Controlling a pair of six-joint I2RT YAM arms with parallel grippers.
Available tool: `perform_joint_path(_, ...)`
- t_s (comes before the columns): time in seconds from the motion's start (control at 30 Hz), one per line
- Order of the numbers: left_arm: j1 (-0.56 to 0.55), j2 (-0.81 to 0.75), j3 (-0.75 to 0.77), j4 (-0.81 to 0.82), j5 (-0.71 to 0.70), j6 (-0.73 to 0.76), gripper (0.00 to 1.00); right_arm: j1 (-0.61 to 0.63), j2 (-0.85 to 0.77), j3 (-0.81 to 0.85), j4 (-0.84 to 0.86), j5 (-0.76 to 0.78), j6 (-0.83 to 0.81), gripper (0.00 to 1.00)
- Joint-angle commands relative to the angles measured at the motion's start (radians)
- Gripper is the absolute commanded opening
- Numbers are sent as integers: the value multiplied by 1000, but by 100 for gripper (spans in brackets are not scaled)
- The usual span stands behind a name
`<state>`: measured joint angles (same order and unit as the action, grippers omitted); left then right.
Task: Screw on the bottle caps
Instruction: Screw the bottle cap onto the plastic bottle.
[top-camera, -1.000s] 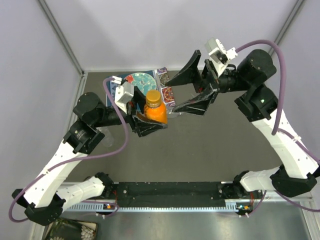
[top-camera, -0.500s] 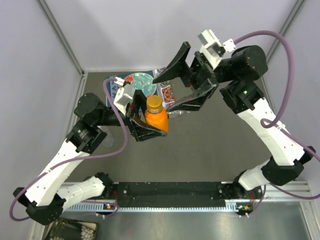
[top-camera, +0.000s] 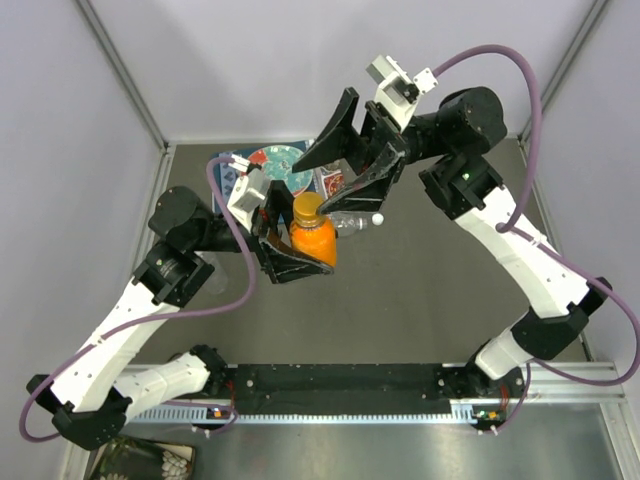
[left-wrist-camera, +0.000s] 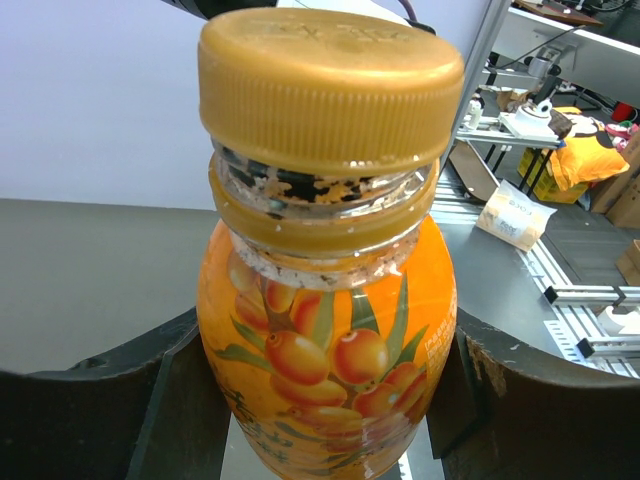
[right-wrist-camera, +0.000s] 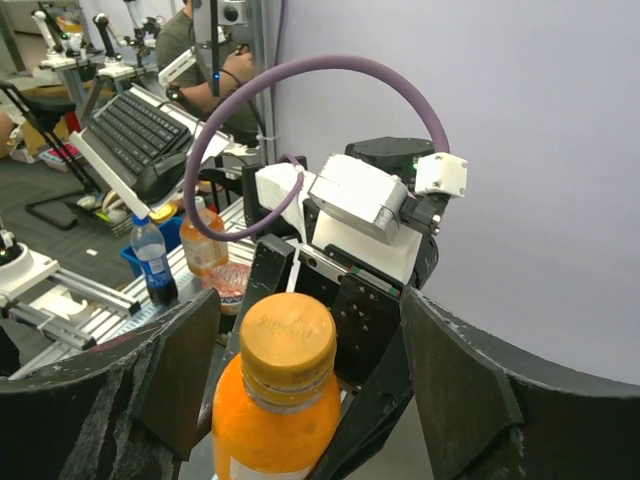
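The squat orange bottle (top-camera: 315, 238) stands upright off the table, with my left gripper (top-camera: 300, 250) shut on its body. In the left wrist view both black fingers press the bottle (left-wrist-camera: 325, 330), and the left gripper (left-wrist-camera: 320, 400) holds it low down. An orange-amber cap (left-wrist-camera: 330, 85) sits on the neck, with thread showing below it. My right gripper (top-camera: 316, 190) is open, a finger on either side of the cap (top-camera: 307, 208) and not touching it. The right wrist view shows the cap (right-wrist-camera: 287, 345) between the wide fingers of the right gripper (right-wrist-camera: 300, 395). A clear bottle (top-camera: 348, 224) lies behind on the table, with a white cap (top-camera: 378, 219) at its right end.
A red-and-teal patterned plate (top-camera: 280, 160) lies at the back left of the dark table, behind the left wrist. Grey walls close in the back and sides. A black rail (top-camera: 340, 385) runs along the near edge between the arm bases.
My right gripper has swung left from beside the bottle to straddle its cap, and its jaws have narrowed a little. The left gripper and the bottle have barely moved.
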<state>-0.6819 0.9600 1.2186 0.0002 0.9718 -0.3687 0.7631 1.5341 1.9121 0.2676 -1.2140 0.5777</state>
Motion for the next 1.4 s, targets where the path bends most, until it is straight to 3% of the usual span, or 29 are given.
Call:
perform_joint_path(0.0,5,-10,-8,57,-1,-9,0,16,1,-2,134,-39,79,72)
perform_joint_path(0.8,10,-9,-8,55,-18,-6,0,41,40,-16,113,-74,97,65)
perform_joint_path(1.37,19,-15,-13,57,-35,-24,0,44,44,-35,133,-58,109,47)
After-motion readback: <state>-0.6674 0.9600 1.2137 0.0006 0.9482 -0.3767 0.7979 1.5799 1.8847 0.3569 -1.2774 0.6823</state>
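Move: The cap on top of the held orange bottle lies only about 2 cm to the left of the right hand, 2 cm back and some 3 cm below. The orange bottle's body is roughly 9 cm below that hand, also about 2 cm left and 2 cm back. On the table some 53 cm down lies a clear bottle, about 27 cm ahead and 6 cm right. From the left hand, the cap is some 7 cm above, level forward and about 1 cm left. The cap is the target: the right hand first slips back about 1.5 cm, then sinks around 2 cm while easing left, turning some 5 degrees counter-clockwise, so the fingers come down on either side of the cap. The fingers narrow throughout, mostly late on, from about three quarters to half open. The left hand keeps its grip on the bottle and drifts about 1 cm forward near the end. ##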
